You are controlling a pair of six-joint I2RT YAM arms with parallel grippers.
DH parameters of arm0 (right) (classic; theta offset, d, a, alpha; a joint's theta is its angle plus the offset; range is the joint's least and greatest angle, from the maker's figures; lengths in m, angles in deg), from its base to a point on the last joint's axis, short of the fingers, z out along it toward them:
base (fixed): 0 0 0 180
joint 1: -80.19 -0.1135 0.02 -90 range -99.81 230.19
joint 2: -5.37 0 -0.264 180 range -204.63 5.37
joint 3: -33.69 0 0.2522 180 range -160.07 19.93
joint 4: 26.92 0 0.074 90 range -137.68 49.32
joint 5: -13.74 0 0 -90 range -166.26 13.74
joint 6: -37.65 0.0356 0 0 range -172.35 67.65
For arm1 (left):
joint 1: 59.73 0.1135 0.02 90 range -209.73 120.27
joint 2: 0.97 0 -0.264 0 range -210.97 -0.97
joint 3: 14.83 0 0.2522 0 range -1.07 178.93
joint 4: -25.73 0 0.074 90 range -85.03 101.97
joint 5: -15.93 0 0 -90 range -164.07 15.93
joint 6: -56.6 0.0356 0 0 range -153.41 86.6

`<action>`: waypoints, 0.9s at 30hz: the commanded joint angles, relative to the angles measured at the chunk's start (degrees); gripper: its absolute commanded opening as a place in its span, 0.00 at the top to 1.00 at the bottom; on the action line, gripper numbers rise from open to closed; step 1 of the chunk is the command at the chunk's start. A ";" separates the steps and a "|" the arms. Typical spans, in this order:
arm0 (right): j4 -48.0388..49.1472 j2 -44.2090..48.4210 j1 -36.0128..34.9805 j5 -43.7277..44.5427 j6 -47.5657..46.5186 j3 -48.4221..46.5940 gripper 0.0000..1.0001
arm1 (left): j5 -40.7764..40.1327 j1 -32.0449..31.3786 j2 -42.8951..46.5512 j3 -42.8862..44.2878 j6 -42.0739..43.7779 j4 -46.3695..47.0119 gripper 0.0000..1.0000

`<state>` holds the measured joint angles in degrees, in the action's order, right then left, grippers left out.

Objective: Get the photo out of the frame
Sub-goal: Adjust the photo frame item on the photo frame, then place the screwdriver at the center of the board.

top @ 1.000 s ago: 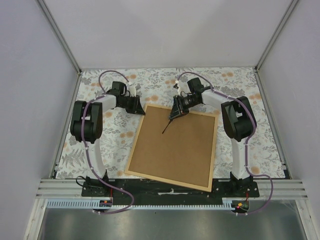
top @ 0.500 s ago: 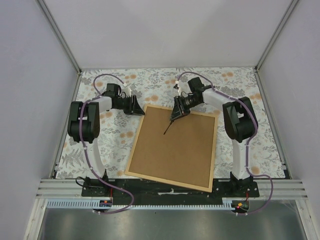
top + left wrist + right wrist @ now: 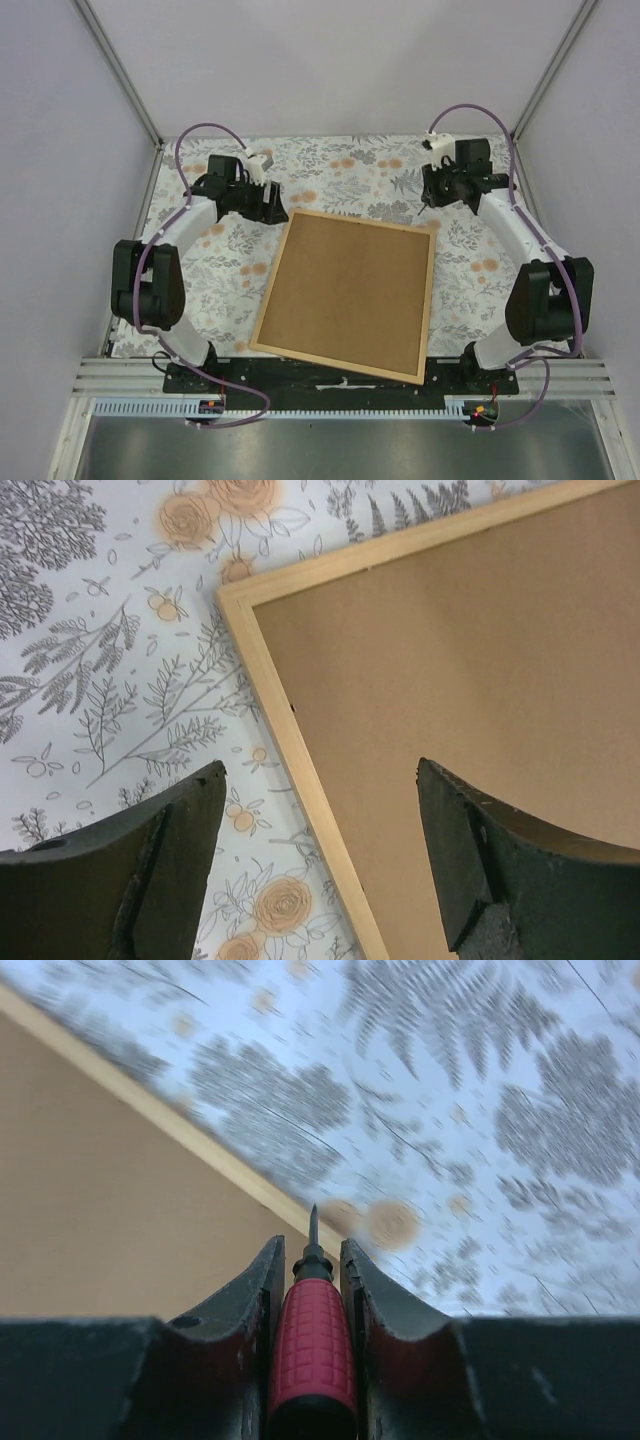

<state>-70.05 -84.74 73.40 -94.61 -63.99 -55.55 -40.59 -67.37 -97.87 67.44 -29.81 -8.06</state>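
The frame [image 3: 270, 300] lies back-up in the middle of the table, showing its brown board [image 3: 350, 295] inside thin tan wooden strips. The photo is hidden under that board. My left gripper [image 3: 274, 213] hovers open over the frame's far left corner. In the left wrist view its fingers [image 3: 170, 860] straddle the left wooden strip [image 3: 300, 750], near the corner [image 3: 235, 595], with nothing between them. My right gripper [image 3: 432, 196] is off the frame's far right corner. In the right wrist view this gripper [image 3: 312, 1250] is shut on a red-handled screwdriver [image 3: 312, 1345], its tip pointing past the frame's edge [image 3: 180, 1125].
A floral tablecloth [image 3: 340, 165] covers the table around the frame. Enclosure walls with metal posts [image 3: 125, 90] stand at the back and sides. The arms' base rail [image 3: 320, 375] runs along the near edge, close to the frame's near side.
My right arm has swung off the board to the far right, taking the screwdriver with it. My left gripper has opened wide and shifted slightly back.
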 commanded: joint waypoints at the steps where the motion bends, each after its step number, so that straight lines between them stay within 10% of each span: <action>1: 5.47 -0.68 3.61 17.28 -7.17 5.35 1.00 | -7.89 -1.68 4.96 -2.33 6.68 -4.30 0.17; 13: -33.81 -1.47 11.09 11.49 -20.16 -4.15 1.00 | -9.48 -1.76 16.65 -6.99 12.22 -12.05 0.16; 27: -38.32 -31.78 14.08 10.61 -17.47 -26.62 0.99 | -9.74 -2.56 22.10 -9.09 14.42 -15.65 0.16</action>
<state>-108.97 -111.16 87.19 -83.90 -84.39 -73.23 -50.06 -69.42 -79.64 58.96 -18.09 -22.81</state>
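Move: The photo frame lies brown backing up. Its far left corner is about 3 cm ahead of the open left hand, 3 cm to the right and 9 cm below. The frame's left bar has its middle roughly 15 cm back and 2 cm left of that hand. The right hand holds the screwdriver clear of the frame. The frame's far right corner lies some 5 cm back from the right hand, 5 cm to the right and 15 cm below. Touching nothing on the table, the right hand keeps the screwdriver and swings about 14 cm right, past the frame's far right corner, sinking some 12 cm and drawing back, then easing forward slightly at the end, while its fingers tip some 40 degrees towards straight down. The left hand, still wide open, draws back about 8 cm above the left bar, away from the far left corner, drifting left with a slight roll. ##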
